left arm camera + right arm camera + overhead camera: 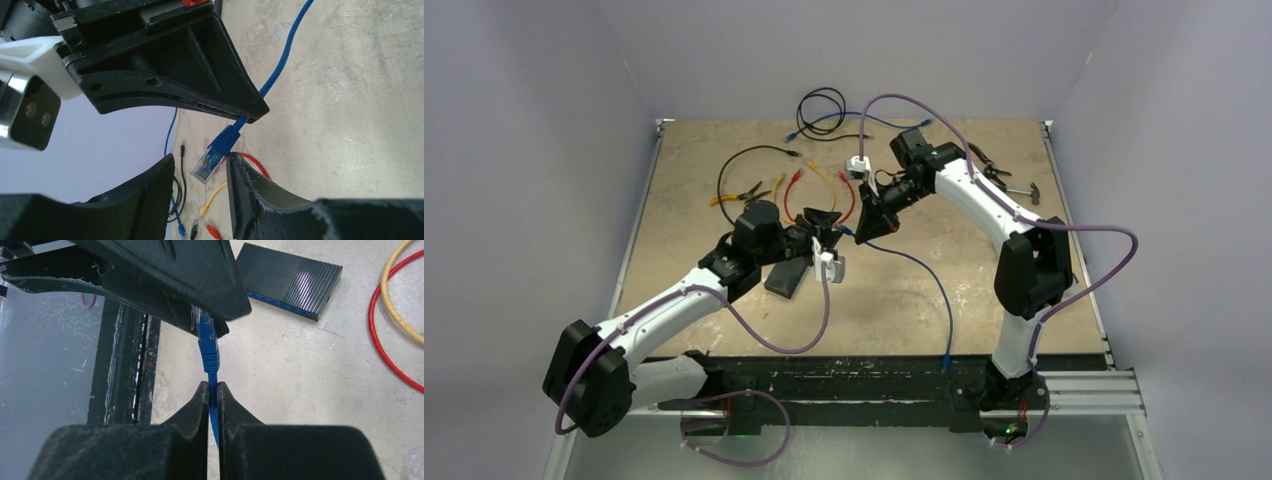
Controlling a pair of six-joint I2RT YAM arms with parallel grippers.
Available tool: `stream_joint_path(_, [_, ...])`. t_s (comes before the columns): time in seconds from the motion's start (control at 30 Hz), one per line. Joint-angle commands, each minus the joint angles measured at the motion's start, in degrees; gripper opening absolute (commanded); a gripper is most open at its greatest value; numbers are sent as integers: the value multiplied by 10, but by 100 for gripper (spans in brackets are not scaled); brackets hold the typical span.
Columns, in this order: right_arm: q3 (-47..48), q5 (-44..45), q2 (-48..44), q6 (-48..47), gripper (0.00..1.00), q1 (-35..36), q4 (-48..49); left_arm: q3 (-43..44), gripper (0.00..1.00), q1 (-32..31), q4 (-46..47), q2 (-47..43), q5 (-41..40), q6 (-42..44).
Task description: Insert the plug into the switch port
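Observation:
The blue cable [213, 407] is pinched between the fingers of my right gripper [213, 386], which is shut on it just behind the plug. The clear plug [210, 164] with its blue boot hangs above the table, between the fingers of my left gripper [200, 159]. It lies close to the right finger [250, 200], with a gap to the left one, so that gripper is open. From above, the two grippers meet tip to tip at mid-table: left gripper [822, 228], right gripper [860, 232]. The switch [290, 280], a flat black box, lies on the table under my left wrist, switch [786, 276].
Loose red [849, 195], yellow [822, 180], black [744, 155] and blue [824, 122] cables lie at the back. Yellow-handled pliers [742, 194] sit back left, more hand tools [1009, 182] back right. The blue cable trails to the front rail [874, 365].

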Motion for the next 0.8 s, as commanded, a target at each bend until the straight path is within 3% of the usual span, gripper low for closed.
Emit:
stream_joint_path(0.0, [22,-1,-7,9,1,9,-20,38,39,-12,-36,10,10,42])
stream_joint_path(0.43, [9,13,-33,42,5,10,22,58,3,-23,-142,-1,-23,81])
stream_joint_path(0.67, [-3,65,-89,128,37,8,147,59,0,-23,-160,-29,-69,53])
stream_joint_path(0.77, [-8,96,-117,157,45,1,197,77,0,-21,-159,-35,-86,3])
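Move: The blue plug, still held by the right hand on its cable just behind the boot, lies about 2 cm below the left hand, 1 cm back and 1 cm to its right, and 3 cm left and 2 cm ahead of the right hand. From the left hand the switch sits some 18 cm below, 10 cm left and 8 cm back. The red cable lies on the table 6 cm ahead and 4 cm left of the left hand, the yellow cable 7 cm ahead and 7 cm left. The left hand sinks about 2.5 cm and eases back 1 cm with a small roll of some 10 degrees, closing its fingers until they pinch the plug body, then carries it 1.5 cm to the left. The right hand holds the cable nearly still until the left has its grip, then opens, lets go of the cable and lifts off up and forward, rising about 4 cm. ##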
